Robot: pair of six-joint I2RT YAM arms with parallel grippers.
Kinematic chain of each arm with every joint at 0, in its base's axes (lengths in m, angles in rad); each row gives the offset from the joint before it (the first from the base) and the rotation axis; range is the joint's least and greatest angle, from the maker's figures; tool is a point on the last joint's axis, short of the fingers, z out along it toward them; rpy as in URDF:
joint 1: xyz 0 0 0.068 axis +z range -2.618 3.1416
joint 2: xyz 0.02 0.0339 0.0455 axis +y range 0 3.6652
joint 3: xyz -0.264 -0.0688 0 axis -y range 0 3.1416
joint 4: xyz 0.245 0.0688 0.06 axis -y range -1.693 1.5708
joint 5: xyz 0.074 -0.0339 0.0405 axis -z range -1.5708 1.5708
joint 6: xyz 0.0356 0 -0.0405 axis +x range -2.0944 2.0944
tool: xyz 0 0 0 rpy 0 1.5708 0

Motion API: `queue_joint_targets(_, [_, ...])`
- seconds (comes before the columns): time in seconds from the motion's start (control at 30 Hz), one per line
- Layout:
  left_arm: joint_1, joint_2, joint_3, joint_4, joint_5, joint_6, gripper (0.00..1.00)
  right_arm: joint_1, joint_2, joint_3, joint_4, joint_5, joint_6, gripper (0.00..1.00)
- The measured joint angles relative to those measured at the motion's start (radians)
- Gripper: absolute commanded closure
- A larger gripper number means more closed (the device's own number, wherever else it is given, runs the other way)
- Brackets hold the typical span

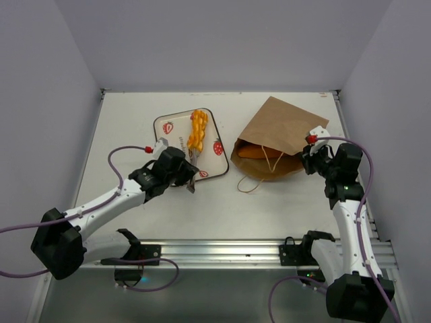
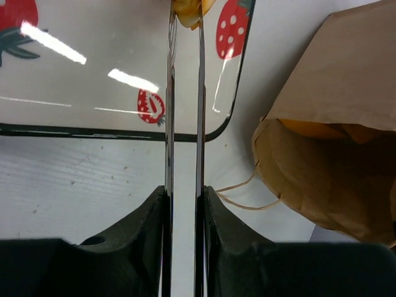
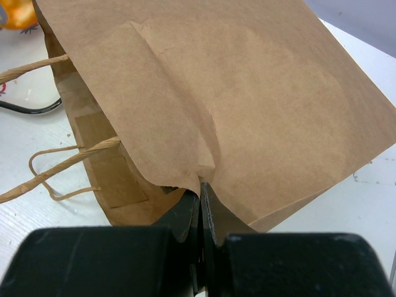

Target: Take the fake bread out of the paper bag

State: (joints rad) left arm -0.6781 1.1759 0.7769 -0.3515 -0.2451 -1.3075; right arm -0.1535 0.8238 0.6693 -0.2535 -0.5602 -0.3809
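Observation:
A braided loaf of fake bread (image 1: 196,131) is held in tongs over the strawberry tray (image 1: 168,145). My left gripper (image 1: 188,176) is shut on silver metal tongs (image 2: 169,124). The tong tips sit on either side of the loaf's near end (image 2: 189,9). The brown paper bag (image 1: 279,138) lies on its side, its mouth facing the arm bases. Another orange piece of fake bread (image 1: 252,152) shows inside it, and also in the left wrist view (image 2: 309,129). My right gripper (image 3: 201,189) is shut on the upper edge of the paper bag (image 3: 216,80) and holds it up.
The bag's twisted loop handles (image 3: 55,167) trail onto the table near its mouth. Grey walls enclose the table on the left, back and right. A metal rail (image 1: 222,250) runs along the near edge between the arm bases.

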Motion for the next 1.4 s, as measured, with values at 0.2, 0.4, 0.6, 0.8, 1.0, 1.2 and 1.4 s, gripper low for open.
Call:
queue_joint_targets(0.2, [0.004, 0.002, -0.105, 0.055, 0.083, -0.062, 1.0, -0.002, 0.0, 0.0, 0.0, -0.002, 0.0, 1.0])
queue_joint_targets(0.4, [0.004, 0.002, -0.156, 0.138, 0.135, -0.1, 1.0, -0.005, 0.0, 0.0, 0.0, -0.003, 0.0, 1.0])
queue_joint_targets(0.6, [0.004, 0.002, -0.17, 0.183, 0.187, -0.107, 0.96, -0.005, 0.0, 0.0, 0.0, -0.003, 0.0, 1.0])
queue_joint_targets(0.8, [0.004, -0.005, -0.17, 0.21, 0.229, -0.106, 0.87, -0.005, 0.0, 0.0, 0.0, -0.005, 0.0, 1.0])
queue_joint_targets(1.0, [0.004, -0.008, -0.179, 0.23, 0.257, -0.107, 0.7, -0.008, 0.0, 0.0, 0.0, -0.007, 0.0, 1.0])
queue_joint_targets(1.2, [0.004, -0.011, -0.194, 0.238, 0.28, -0.119, 0.55, -0.011, 0.0, 0.0, 0.0, -0.007, 0.0, 1.0])
queue_joint_targets(1.4, [0.004, -0.032, -0.201, 0.244, 0.304, -0.122, 0.48, -0.011, 0.0, 0.0, 0.0, -0.007, 0.0, 1.0])
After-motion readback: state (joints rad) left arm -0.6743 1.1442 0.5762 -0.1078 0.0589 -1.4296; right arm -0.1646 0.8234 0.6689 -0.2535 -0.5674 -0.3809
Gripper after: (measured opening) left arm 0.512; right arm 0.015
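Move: Clamped in the tongs held by the left hand, the bread is about 17 cm ahead, 3 cm to the right and some 9 cm below that hand. The strawberry tray's middle is 13 cm ahead, 1 cm right and 13 cm down; the paper bag's is about 12 cm ahead, 31 cm right and 6 cm down. From the right hand, the bread is about 14 cm ahead, 37 cm left and 16 cm below. The tongs bring the bread down onto the tray and release it. The left hand first sinks about 4 cm while drawing back, then eases right some 3 cm as it rolls left side down about 15 degrees and yaws slightly clockwise. Near the end its fingers open partway, spreading the tongs while still holding them. ##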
